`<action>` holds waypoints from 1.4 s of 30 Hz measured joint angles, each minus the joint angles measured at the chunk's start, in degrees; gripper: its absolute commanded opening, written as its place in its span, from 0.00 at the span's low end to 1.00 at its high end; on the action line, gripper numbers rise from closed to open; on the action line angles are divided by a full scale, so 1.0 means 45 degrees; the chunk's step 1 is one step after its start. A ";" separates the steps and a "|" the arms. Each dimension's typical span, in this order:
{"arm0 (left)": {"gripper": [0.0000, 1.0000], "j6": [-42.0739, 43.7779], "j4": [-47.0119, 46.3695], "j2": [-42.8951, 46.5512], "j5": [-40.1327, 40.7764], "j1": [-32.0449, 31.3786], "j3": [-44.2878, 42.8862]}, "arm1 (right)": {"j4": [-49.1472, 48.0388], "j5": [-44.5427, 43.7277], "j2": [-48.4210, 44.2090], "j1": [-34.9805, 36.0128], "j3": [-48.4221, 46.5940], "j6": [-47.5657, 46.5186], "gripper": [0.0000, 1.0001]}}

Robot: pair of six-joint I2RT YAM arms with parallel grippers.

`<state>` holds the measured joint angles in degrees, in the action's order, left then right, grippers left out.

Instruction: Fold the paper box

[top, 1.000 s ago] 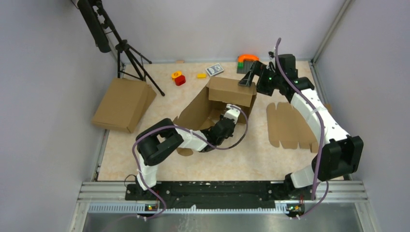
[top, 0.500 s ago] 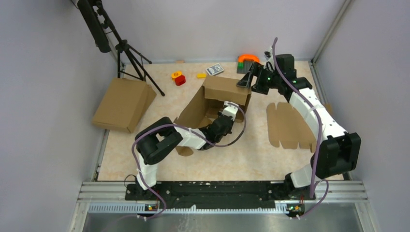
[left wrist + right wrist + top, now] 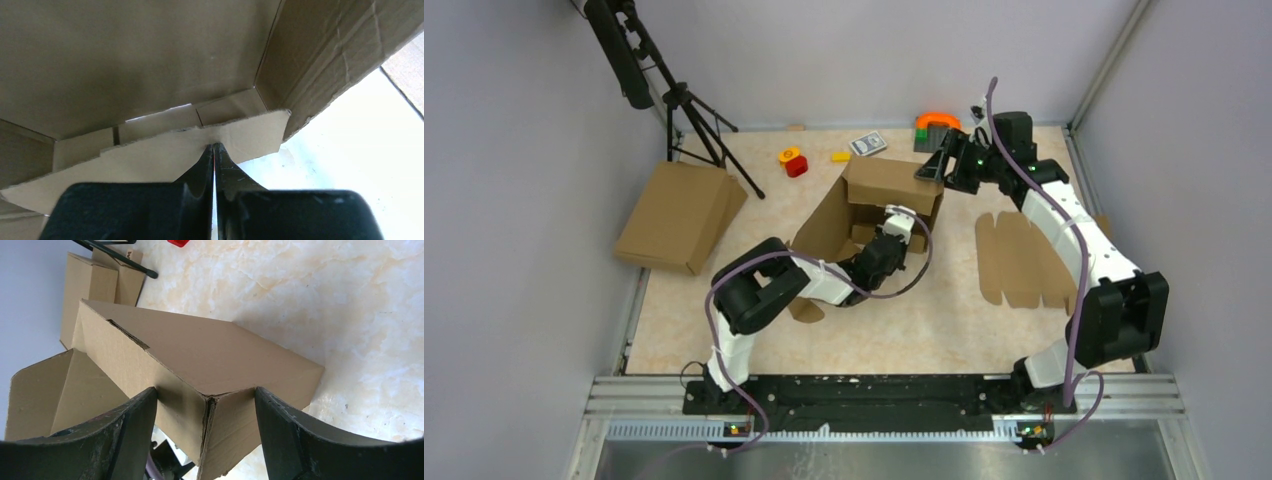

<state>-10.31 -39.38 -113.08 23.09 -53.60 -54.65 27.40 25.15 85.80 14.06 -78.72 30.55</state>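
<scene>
The paper box (image 3: 886,186) stands partly folded in the middle of the table, with its open side toward the arms and a wide panel (image 3: 824,225) sloping down on its left. My left gripper (image 3: 892,228) is inside the open side. In the left wrist view it (image 3: 214,146) is shut, with its tips pressed against a loose inner flap (image 3: 150,155). My right gripper (image 3: 934,166) is open at the box's back right top corner. In the right wrist view the fingers (image 3: 130,430) straddle that corner (image 3: 215,385) and touch both walls.
Another brown box (image 3: 679,215) lies at the left by a tripod (image 3: 694,110). A flat notched cardboard blank (image 3: 1024,260) lies at the right. Small toys (image 3: 792,160), a yellow block (image 3: 840,156), a card pack (image 3: 867,144) and an orange-green piece (image 3: 935,125) sit at the back.
The right gripper closed partway with the box's top corner between its fingers. The box shifted slightly left and back. The left gripper reached farther into it.
</scene>
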 measured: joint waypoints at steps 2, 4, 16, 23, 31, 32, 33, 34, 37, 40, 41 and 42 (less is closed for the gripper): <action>0.00 0.0000 -0.0068 -0.0364 -0.0073 0.0024 -0.0204 | -0.0063 0.0005 0.0034 -0.0015 0.0000 0.0000 0.69; 0.00 -0.0005 -0.0053 -0.0588 -0.0136 0.0049 -0.0345 | -0.0121 0.0000 0.0044 -0.0024 0.0000 0.0000 0.69; 0.00 -0.0248 0.0835 -0.1515 -0.0165 0.0262 -0.1739 | -0.0379 -0.0010 0.0155 -0.0083 0.0000 -0.0005 0.68; 0.00 -0.0797 0.2467 -0.2084 -0.0136 0.0491 -0.3143 | -0.0466 -0.0068 0.0253 -0.0155 0.0000 -0.0005 0.68; 0.00 -0.1263 0.3672 -0.2302 -0.0063 0.0583 -0.3959 | -0.0515 -0.0044 0.0340 -0.0165 -0.0010 0.0015 0.70; 0.00 -0.1302 0.3706 -0.2302 -0.0044 0.0583 -0.3963 | -0.0525 -0.0044 0.0369 -0.0165 -0.0029 0.0015 0.73; 0.00 -0.1331 0.3721 -0.2302 -0.0024 0.0583 -0.3968 | -0.0534 -0.0049 0.0393 -0.0165 -0.0044 0.0015 0.77; 0.00 -0.1350 0.3735 -0.2302 -0.0019 0.0583 -0.3963 | -0.0515 -0.0053 0.0413 -0.0165 -0.0058 0.0015 0.82; 0.00 -0.1379 0.3784 -0.2278 -0.0024 0.0583 -0.3963 | -0.0389 -0.0175 0.0457 -0.0160 -0.0117 0.0029 0.91; 0.00 -0.1404 0.3823 -0.2171 -0.0044 0.0583 -0.3832 | -0.0262 -0.0345 0.0457 -0.0160 -0.0117 0.0019 0.94; 0.00 -0.1409 0.3857 -0.2084 -0.0073 0.0583 -0.3740 | -0.0262 -0.0379 0.0457 -0.0160 -0.0117 0.0024 0.94; 0.00 -0.1428 0.3891 -0.2006 -0.0107 0.0583 -0.3657 | -0.0272 -0.0393 0.0457 -0.0160 -0.0117 0.0024 0.94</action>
<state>-16.73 -21.87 -122.10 22.61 -50.98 -71.11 26.17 23.38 87.85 13.34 -79.24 30.65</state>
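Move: The long flap spans in front of the left hand's shut fingertips, its middle about 1 cm ahead, 4 cm left and 1 cm below. From that hand the box's right wall is roughly 4 cm right and 2 cm ahead, with the inner far wall some 7 cm ahead and 3 cm left. From the right hand, astride the box's upper right corner about 2 cm below, the flap is roughly 7 cm back, 4 cm left and 20 cm down. The shut left fingers push the long flap forward, down and right, about 5 cm; the right fingers spread. ##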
